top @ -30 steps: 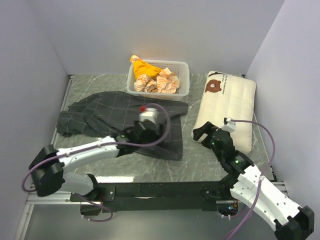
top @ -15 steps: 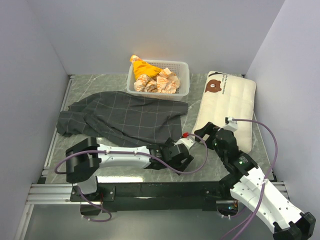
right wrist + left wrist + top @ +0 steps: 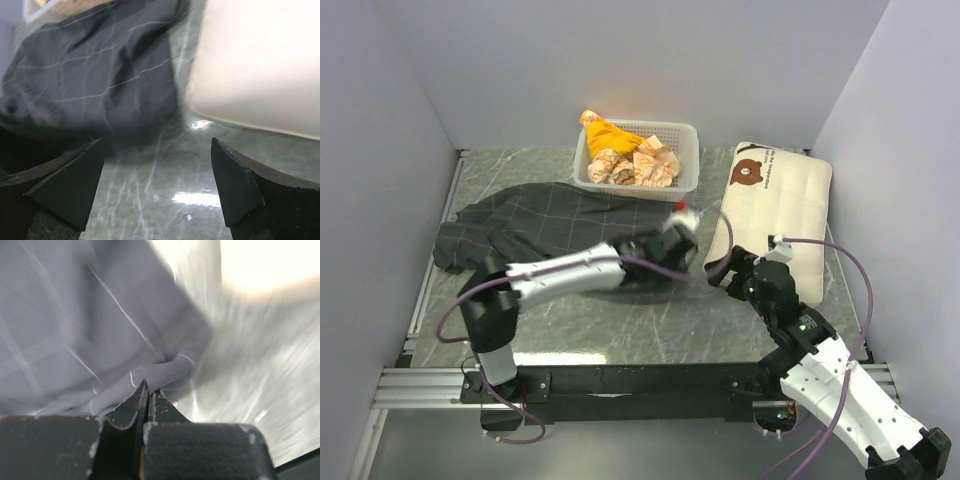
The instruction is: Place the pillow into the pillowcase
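Observation:
The dark grey checked pillowcase point(image 3: 520, 225) lies crumpled on the left half of the table. My left gripper point(image 3: 688, 255) is at its near-right corner, shut on a fold of the fabric point(image 3: 160, 372) at its fingertips point(image 3: 148, 387). The cream pillow point(image 3: 775, 205) with a brown bear face lies flat on the right, printed end at the back. My right gripper point(image 3: 725, 270) hovers open by the pillow's near-left corner. In the right wrist view its jaws point(image 3: 157, 141) frame bare table, with the pillowcase point(image 3: 90, 85) to the left and the pillow point(image 3: 260, 65) to the right.
A white plastic basket point(image 3: 620, 185) with orange and patterned cloths point(image 3: 620, 150) stands at the back centre, just behind the pillowcase. Grey walls close in the table on the left, back and right. The marble table top point(image 3: 620, 320) shows between the arms.
My left arm swept from the pillowcase's middle to its near-right corner and has just shut on the fabric. The right gripper stayed open, nearly still.

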Available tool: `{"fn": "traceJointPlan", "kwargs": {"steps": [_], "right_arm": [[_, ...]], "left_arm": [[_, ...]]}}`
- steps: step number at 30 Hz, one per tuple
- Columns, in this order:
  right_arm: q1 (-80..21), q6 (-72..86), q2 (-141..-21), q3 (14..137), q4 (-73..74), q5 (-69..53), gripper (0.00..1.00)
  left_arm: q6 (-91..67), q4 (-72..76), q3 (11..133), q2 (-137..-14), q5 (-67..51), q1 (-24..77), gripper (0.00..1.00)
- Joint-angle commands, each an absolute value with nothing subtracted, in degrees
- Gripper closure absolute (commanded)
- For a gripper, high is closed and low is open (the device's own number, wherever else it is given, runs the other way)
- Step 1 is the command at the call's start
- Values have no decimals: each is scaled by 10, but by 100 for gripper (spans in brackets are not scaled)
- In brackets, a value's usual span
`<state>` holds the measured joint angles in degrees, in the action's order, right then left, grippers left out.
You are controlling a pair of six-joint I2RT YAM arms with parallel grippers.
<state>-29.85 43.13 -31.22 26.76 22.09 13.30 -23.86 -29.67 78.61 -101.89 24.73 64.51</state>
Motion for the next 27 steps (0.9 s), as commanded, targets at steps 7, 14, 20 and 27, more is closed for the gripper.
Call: {"fn": "traceJointPlan", "kwargs": {"steps": [7,14,20,27], "right_arm": [[-371,427,-400,267,64,74,9],[-504,427,-521,317,-11,129,9],[-569,417,-657,366,-93,145,8],[-595,439,-856,460,-156,167,4]], "left_arm": [[-249,-384,1278,-956,245,613,99],[-289,-286,1334,-914,253,548,99],[-275,-228,1302,-888,279,513,99],[-274,-240,1334,-897,263,477,99]]}}
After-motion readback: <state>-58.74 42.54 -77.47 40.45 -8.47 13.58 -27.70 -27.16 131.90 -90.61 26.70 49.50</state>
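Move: My left hand already pinches the pillowcase by its near right part. The pillowcase's middle lies about 10 cm ahead, 25 cm to the left and 8 cm below; the basket stands roughly 28 cm ahead and 8 cm left. From my open right hand, the pillowcase's middle is some 32 cm left, 10 cm ahead and 13 cm down, with the pillow 15 cm ahead and 10 cm to its right. I whip my left hand up nearly 50 cm, keeping the pillowcase pinched, then ease it left about 10 cm as I tip the fingers from steeply down to a little above level. Meanwhile I sweep my wide-open right hand some 22 cm left towards the lower part of the hanging cloth, sinking slightly and turning about 30 degrees counter-clockwise; it comes close without closing. ##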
